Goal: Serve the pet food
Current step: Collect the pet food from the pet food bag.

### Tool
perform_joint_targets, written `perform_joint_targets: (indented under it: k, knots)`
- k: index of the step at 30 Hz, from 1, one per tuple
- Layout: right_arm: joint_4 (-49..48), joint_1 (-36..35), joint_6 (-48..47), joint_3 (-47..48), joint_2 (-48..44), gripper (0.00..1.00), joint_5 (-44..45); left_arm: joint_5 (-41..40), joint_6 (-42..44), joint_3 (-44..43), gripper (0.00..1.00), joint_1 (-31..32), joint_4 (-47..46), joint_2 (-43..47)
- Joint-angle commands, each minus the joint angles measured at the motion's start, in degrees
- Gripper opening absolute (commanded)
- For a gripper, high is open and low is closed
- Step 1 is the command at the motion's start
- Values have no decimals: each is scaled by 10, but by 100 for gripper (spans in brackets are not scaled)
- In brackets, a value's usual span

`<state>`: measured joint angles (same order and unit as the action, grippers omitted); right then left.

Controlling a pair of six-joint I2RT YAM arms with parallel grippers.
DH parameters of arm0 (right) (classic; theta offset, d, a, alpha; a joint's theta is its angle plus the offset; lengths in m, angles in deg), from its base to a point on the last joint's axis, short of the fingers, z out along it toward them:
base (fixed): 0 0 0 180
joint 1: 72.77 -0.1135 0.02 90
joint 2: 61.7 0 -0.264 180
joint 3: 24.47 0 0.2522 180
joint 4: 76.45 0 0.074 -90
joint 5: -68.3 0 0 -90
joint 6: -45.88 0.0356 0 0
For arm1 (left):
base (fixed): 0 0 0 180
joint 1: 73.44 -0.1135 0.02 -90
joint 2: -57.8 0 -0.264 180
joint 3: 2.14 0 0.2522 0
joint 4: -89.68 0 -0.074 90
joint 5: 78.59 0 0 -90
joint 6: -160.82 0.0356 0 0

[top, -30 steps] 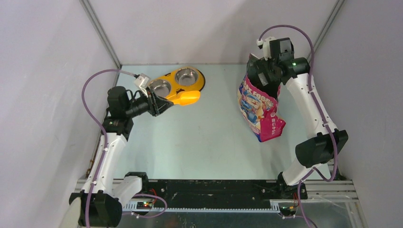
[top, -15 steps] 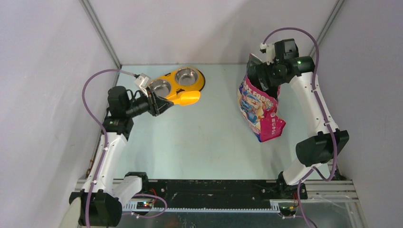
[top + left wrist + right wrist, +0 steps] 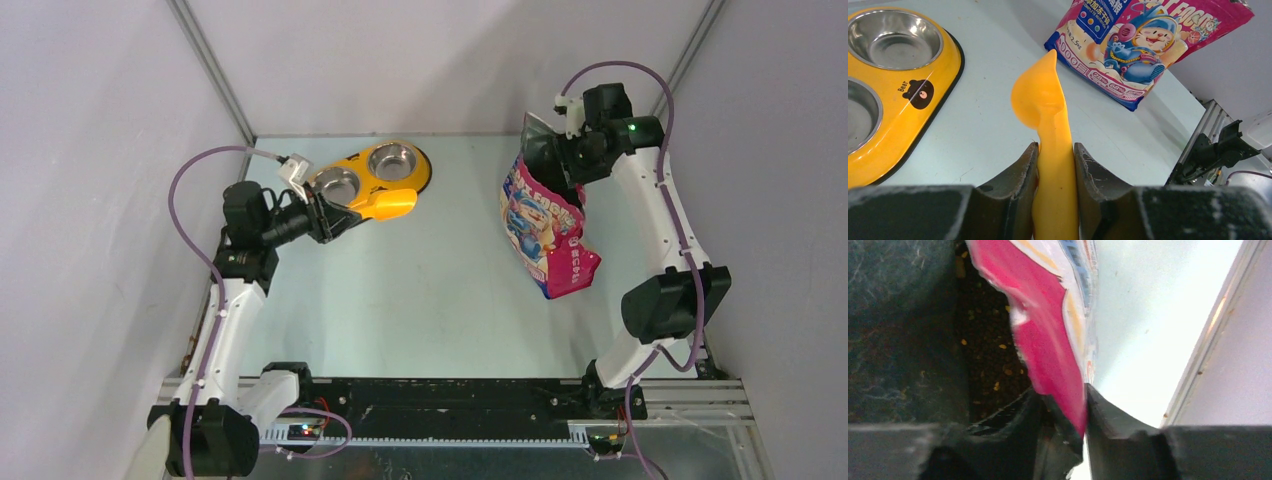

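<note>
The pet food pouch [image 3: 545, 225], glossy pink and blue with a cartoon animal, stands upright at the right of the table, its top open. My right gripper [image 3: 548, 158] is at that open top, shut on the pouch's pink wall [image 3: 1048, 340], which runs between its fingers [image 3: 1070, 410]. Dark kibble [image 3: 993, 365] shows inside the pouch. My left gripper [image 3: 345, 212] is shut on the handle of the orange scoop [image 3: 390, 205], held above the table beside the feeder. In the left wrist view the scoop [image 3: 1040, 95] points toward the pouch [image 3: 1148, 40], and my left gripper [image 3: 1055, 160] clamps its handle.
The yellow double feeder [image 3: 418, 178] with two steel bowls lies at the back left, just behind the scoop; both bowls look bare in the left wrist view [image 3: 948, 70]. Grey walls close in on both sides and the back.
My right gripper's jaws have closed from wide open onto the pouch's top edge, and its wrist has shifted slightly right. The left arm and scoop have barely moved.
</note>
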<state>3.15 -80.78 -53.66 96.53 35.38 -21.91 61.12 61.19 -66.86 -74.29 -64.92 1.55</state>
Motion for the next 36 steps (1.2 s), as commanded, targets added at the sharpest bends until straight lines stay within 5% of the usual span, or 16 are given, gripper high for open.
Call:
perform_joint_targets:
  k: [1,2,4,19,31,36]
  knots:
    - [-8,1,10,19,8,24,-9,10,-6,2,0,-6,-25,3]
    - [-7,1,12,21,12,7,-12,10,-6,2,0,-6,-25,3]
    - [-6,0,15,22,16,0,-29,10,-7,2,0,-6,-25,3]
    - [-92,-158,41,-55,-44,0,-118,5,-3,0,0,-8,-21,3]
    - [-145,-260,16,-78,-18,0,-30,-5,7,-30,0,-7,6,12]
    - [-200,-318,7,-107,-23,0,88,0,10,-77,0,-6,55,14]
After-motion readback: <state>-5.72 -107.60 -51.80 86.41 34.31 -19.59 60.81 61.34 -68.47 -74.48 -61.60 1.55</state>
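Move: The right hand is half open, with its fingers already straddling the pet food bag's right rim right at the hand point. The bag's middle lies about 12 cm below, some 4 cm back and 4 cm left. The scoop's blade is about 40 cm left and 6 cm back at similar height; the bowl stand is some 48 cm left, 8 cm ahead and 22 cm down. From the left hand, the rim lies roughly 47 cm right, 8 cm ahead and 3 cm below. Leftward, after the right fingers snap shut and pinch the bag's rim in place: the right hand drags that rim about 17 cm towards the scoop, easing back some 5 cm and sinking about 4 cm. It turns counter-clockwise roughly 25 degrees on the way and keeps its pinch. ##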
